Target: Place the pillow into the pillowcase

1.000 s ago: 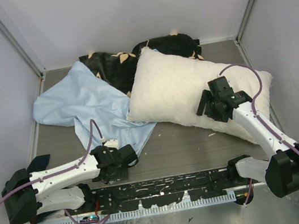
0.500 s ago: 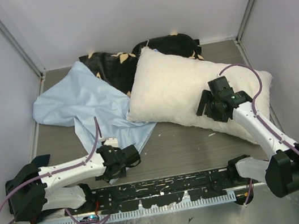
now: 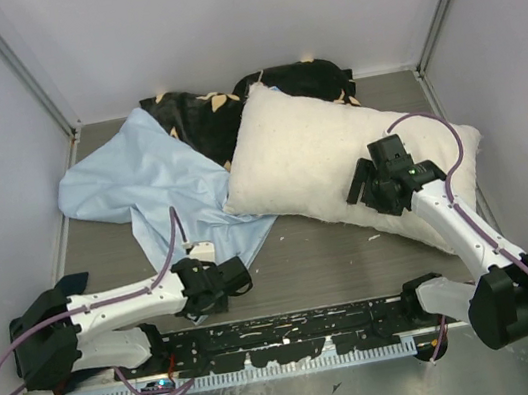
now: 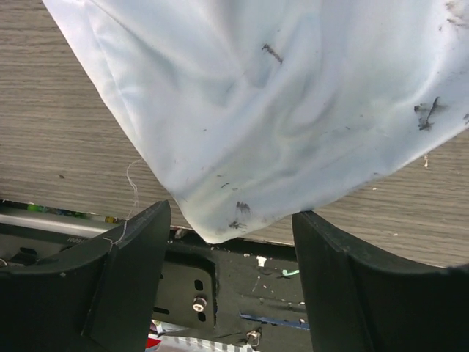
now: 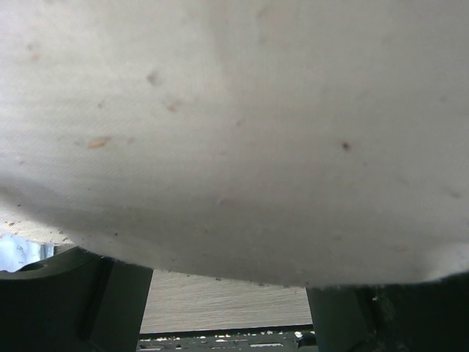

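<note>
The light blue pillowcase (image 3: 140, 183) lies crumpled at the left of the table, one corner reaching toward the near edge. My left gripper (image 3: 234, 277) sits at that corner. In the left wrist view the corner of the pillowcase (image 4: 256, 110) hangs between the two black fingers (image 4: 124, 271), which stand wide apart and open, not pinching it. The cream-white pillow (image 3: 318, 158) lies at centre right. My right gripper (image 3: 362, 188) rests on its near edge. The pillow (image 5: 234, 132) fills the right wrist view and covers the tips of the open right gripper (image 5: 223, 273).
A black cloth with tan flower motifs (image 3: 218, 104) lies bunched at the back, partly under the pillow and the pillowcase. Grey walls close in the table on three sides. A black perforated rail (image 3: 287, 335) runs along the near edge. A small dark blue object (image 3: 71, 285) sits at the far left.
My left gripper has narrowed a little from its widest and shifted slightly right, onto the pillowcase corner. The right arm and the pillow have not moved.
</note>
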Controlling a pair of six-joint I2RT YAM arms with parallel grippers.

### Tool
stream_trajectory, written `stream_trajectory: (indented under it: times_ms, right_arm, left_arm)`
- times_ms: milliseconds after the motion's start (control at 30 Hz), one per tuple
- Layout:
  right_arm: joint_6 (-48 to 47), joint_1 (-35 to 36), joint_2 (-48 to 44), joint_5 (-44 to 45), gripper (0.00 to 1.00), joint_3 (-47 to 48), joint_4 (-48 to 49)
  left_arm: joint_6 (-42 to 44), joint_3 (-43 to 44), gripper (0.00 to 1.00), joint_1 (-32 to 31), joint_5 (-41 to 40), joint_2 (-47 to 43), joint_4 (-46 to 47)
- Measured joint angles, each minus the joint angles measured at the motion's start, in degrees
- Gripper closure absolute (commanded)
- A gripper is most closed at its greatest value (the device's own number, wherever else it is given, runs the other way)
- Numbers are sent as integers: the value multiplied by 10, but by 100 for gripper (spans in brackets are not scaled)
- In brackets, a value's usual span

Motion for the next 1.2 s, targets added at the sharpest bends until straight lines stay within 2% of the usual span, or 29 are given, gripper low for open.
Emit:
stream_trajectory:
  times_ms: [67,133,300,400,533,1067,1200]
  right_arm:
    - [0,0,0,-1,22,0,0]
    - [0,0,0,-2,22,0,0]
    - [0,0,-1,-2,22,0,0]
    - [0,0,-3,-2,22,0,0]
    - [0,0,-3,-2,22,0,0]
    - [-12,3,-17,-15,20,3,0]
    - [-39,41,-33,-18,18,59,-11]
  left_arm:
    - [1,0,38,0,2,11,8]
    - [1,-1,58,0,3,35,17]
    - [2,-3,69,0,4,69,29]
    - [1,-2,73,0,3,70,29]
    - [0,6,98,0,0,68,12]
    - [22,139,100,-1,-19,-35,-107]
    - [30,152,100,-1,-21,-41,-120]
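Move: The pillowcase's near corner lies almost straight below the left hand's open fingers, about 2 cm down. The pillow's left corner is some 20 cm ahead of that hand and 8 cm to its right, about level in height. From the right hand, the pillowcase's near corner is roughly 16 cm back, 37 cm left and 10 cm lower. The left hand dips, pinches the pillowcase's near corner and lifts about 10 cm; the right rises 5 cm. ##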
